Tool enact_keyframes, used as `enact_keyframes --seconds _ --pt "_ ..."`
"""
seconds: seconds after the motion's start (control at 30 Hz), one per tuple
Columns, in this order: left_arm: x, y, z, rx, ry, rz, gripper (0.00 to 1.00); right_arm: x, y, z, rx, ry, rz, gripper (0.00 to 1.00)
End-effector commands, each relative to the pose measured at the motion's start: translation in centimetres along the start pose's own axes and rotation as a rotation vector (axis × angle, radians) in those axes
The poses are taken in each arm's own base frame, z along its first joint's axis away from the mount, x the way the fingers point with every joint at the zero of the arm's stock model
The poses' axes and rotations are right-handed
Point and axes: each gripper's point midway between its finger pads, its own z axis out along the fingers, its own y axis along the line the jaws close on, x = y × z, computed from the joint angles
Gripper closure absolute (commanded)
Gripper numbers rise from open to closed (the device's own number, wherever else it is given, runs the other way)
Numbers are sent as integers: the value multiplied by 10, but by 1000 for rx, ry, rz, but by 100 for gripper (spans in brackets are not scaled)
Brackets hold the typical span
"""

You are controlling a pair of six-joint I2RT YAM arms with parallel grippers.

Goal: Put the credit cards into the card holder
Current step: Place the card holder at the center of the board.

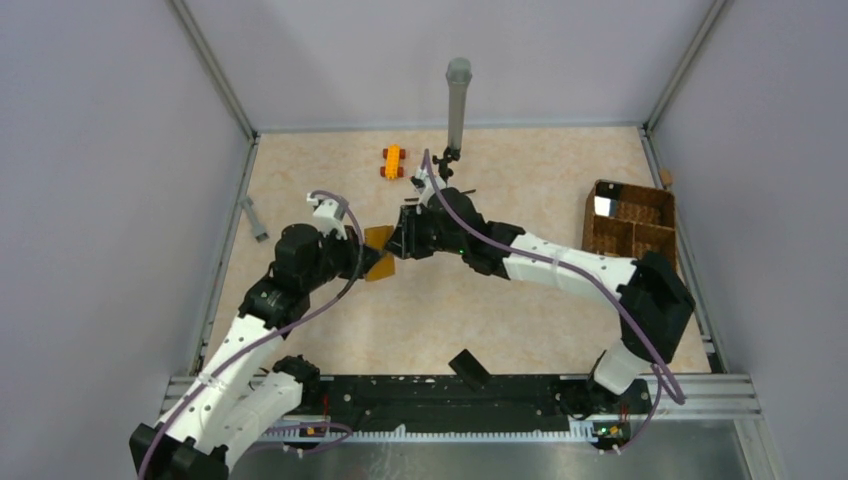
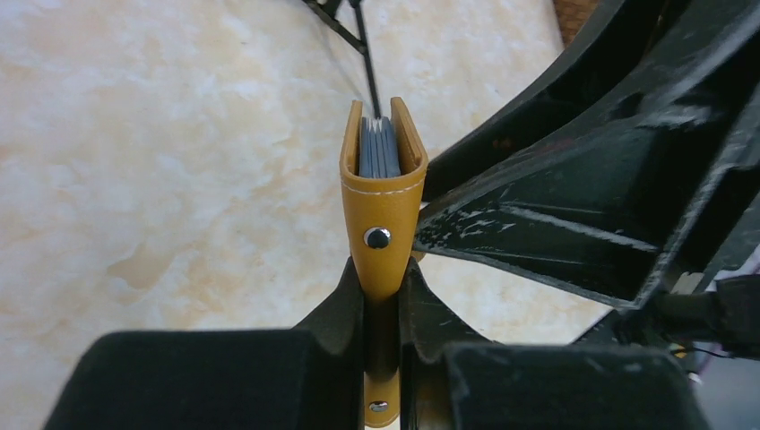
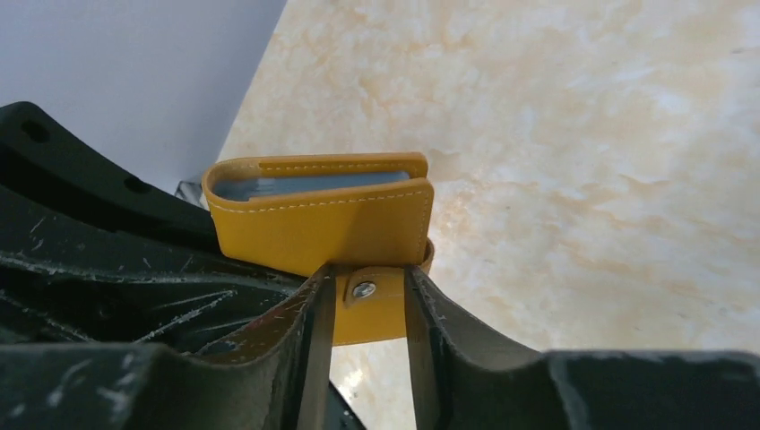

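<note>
The mustard-orange card holder [image 1: 378, 252] hangs above the table's middle, with my left gripper [image 1: 362, 258] shut on it. In the left wrist view the card holder [image 2: 384, 206] stands on edge between the jaws of that gripper [image 2: 382, 269]. The grey-blue edges of the credit cards [image 2: 378, 148] show inside its open top. My right gripper [image 1: 402, 240] faces it from the right. In the right wrist view the jaws of this gripper [image 3: 369, 278] stand apart on either side of the holder's snap flap [image 3: 372, 309]. The credit cards [image 3: 305, 186] sit in the card holder [image 3: 332, 228].
An orange toy car [image 1: 392, 161] lies at the back. A grey post [image 1: 457, 100] stands behind it. A brown wicker basket [image 1: 630, 228] sits at the right edge. A small grey piece [image 1: 255, 218] lies by the left wall, and a black block [image 1: 468, 368] by the near rail.
</note>
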Motion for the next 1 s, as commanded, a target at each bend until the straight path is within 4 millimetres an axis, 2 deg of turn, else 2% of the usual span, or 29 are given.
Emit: enact_keyframes --seconds 0.0,0.13,0.33,0.43,0.53,0.6,0.67,0.77,0.8,0.9,0.97 --pt "-10 -24 0 63 -16 -110 100 -37 0 -51 85 -166 -57 59" --pt "10 -5 16 -2 -8 -207 100 -33 -31 -83 204 -179 -54 43" --pt "33 23 46 -63 -8 -234 97 -25 -104 -117 329 -202 2 34" --pt "37 29 65 -56 13 -240 96 -31 -127 -137 364 -245 1 30" --pt "41 41 77 -66 29 -233 89 -39 -145 -157 386 -290 -10 25" --pt "45 60 80 -116 42 -238 79 -43 -158 -169 406 -312 -14 24" --pt "47 80 80 -174 47 -249 62 -46 -171 -179 432 -326 -23 23" --pt "46 108 71 -265 33 -276 26 -48 -189 -193 487 -335 -31 21" --pt "44 117 67 -299 22 -286 17 -49 -194 -197 503 -339 -34 21" --pt "33 139 47 -409 -17 -326 2 -53 -210 -212 571 -359 -26 21" --pt "19 144 31 -461 -58 -337 1 -57 -217 -223 620 -382 -29 21"
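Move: The left hand holds the card holder. The bare board spot it is taken to lies about 17 cm below this hand, some 3 cm ahead and 2 cm right; from the right hand, about 2 cm ahead, 4 cm left, 17 cm down. The stand's foot is about 18 cm ahead of that spot and 16 cm right; the toy car about 27 cm ahead of it and 3 cm right. The basket is some 56 cm right of the right hand, 10 cm ahead. The right hand's already parting fingers come free of the holder's clasp and open wider as it sweeps right about 28 cm towards the basket, drifting forward and turning clockwise. The left hand keeps its pinch and sinks some 12 cm to the board, tipping its fingers down, then opens wide, lets go, and slides off left and forward, turning counter-clockwise. ##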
